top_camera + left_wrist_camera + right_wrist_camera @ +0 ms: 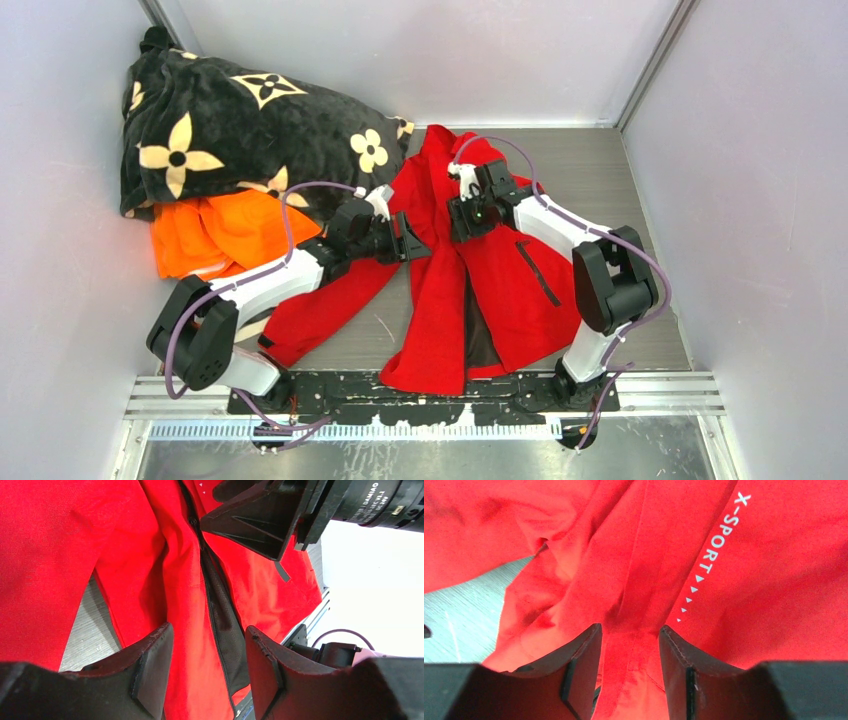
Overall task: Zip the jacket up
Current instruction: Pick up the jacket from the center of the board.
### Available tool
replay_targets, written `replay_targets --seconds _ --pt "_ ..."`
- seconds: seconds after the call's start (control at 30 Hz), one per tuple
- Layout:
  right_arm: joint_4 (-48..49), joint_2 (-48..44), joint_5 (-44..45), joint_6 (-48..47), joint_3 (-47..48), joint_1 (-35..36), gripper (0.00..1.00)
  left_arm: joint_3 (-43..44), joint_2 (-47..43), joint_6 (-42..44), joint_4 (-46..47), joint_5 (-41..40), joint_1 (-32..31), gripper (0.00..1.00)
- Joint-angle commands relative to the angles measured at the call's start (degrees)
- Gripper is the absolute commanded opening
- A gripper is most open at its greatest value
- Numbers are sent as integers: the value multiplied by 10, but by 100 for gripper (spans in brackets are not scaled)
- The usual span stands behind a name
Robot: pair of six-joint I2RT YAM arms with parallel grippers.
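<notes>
The red jacket [500, 290] lies spread on the table, collar at the far end. Its front gapes near the hem, where dark lining [480, 325] shows. My left gripper [412, 242] hovers over the left front panel. In the left wrist view it [207, 652] is open above red cloth, the zip edge [212, 615] and the dark lining [227, 625]. My right gripper [462, 215] is at the chest. In the right wrist view it [630, 650] is open and straddles a raised fold of red fabric [631, 605] beside the white X-SPORT logo [719, 540].
A black flower-patterned blanket [230, 120] and an orange garment [220, 235] are piled at the far left. Grey walls close in on three sides. A black mounting rail [420, 390] runs along the near edge, just below the jacket's hem.
</notes>
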Motion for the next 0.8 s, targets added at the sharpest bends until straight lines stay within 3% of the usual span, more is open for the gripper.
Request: replay_targets --seconds 0.0,0.2,0.4,0.67,0.77 --pt "5 -8 -20 3 36 17 55 18 -14 8 13 5 2 55" --pt "-2 30 63 3 58 26 49 18 -18 8 9 5 2 55" --pt "-3 31 90 -3 59 26 41 17 -23 11 3 3 2 55" --pt "-6 20 79 -4 59 19 13 18 -32 12 -7 4 3 55" --pt "-9 28 60 0 60 12 9 16 -35 11 -7 6 2 55"
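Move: The front-edge flap over the jacket's zip, just past the slider, is some 2 cm ahead of the right fingers, level sideways and about 1 cm below. The zip slider sits about 1 cm to their left and 2 cm below, level fore and aft. The pocket zip lies roughly 15 cm right and 8 cm back. From the left hand the flap is about 4 cm ahead, 9 cm right and 8 cm below. Lift the right gripper slightly while easing it about 1.5 cm left and forward over the zip edge. Then bring it down some 2 cm and back to the right, rolling its left side down about 5 degrees, and close the half-open fingers almost fully to pinch the flap edge beside the slider. ##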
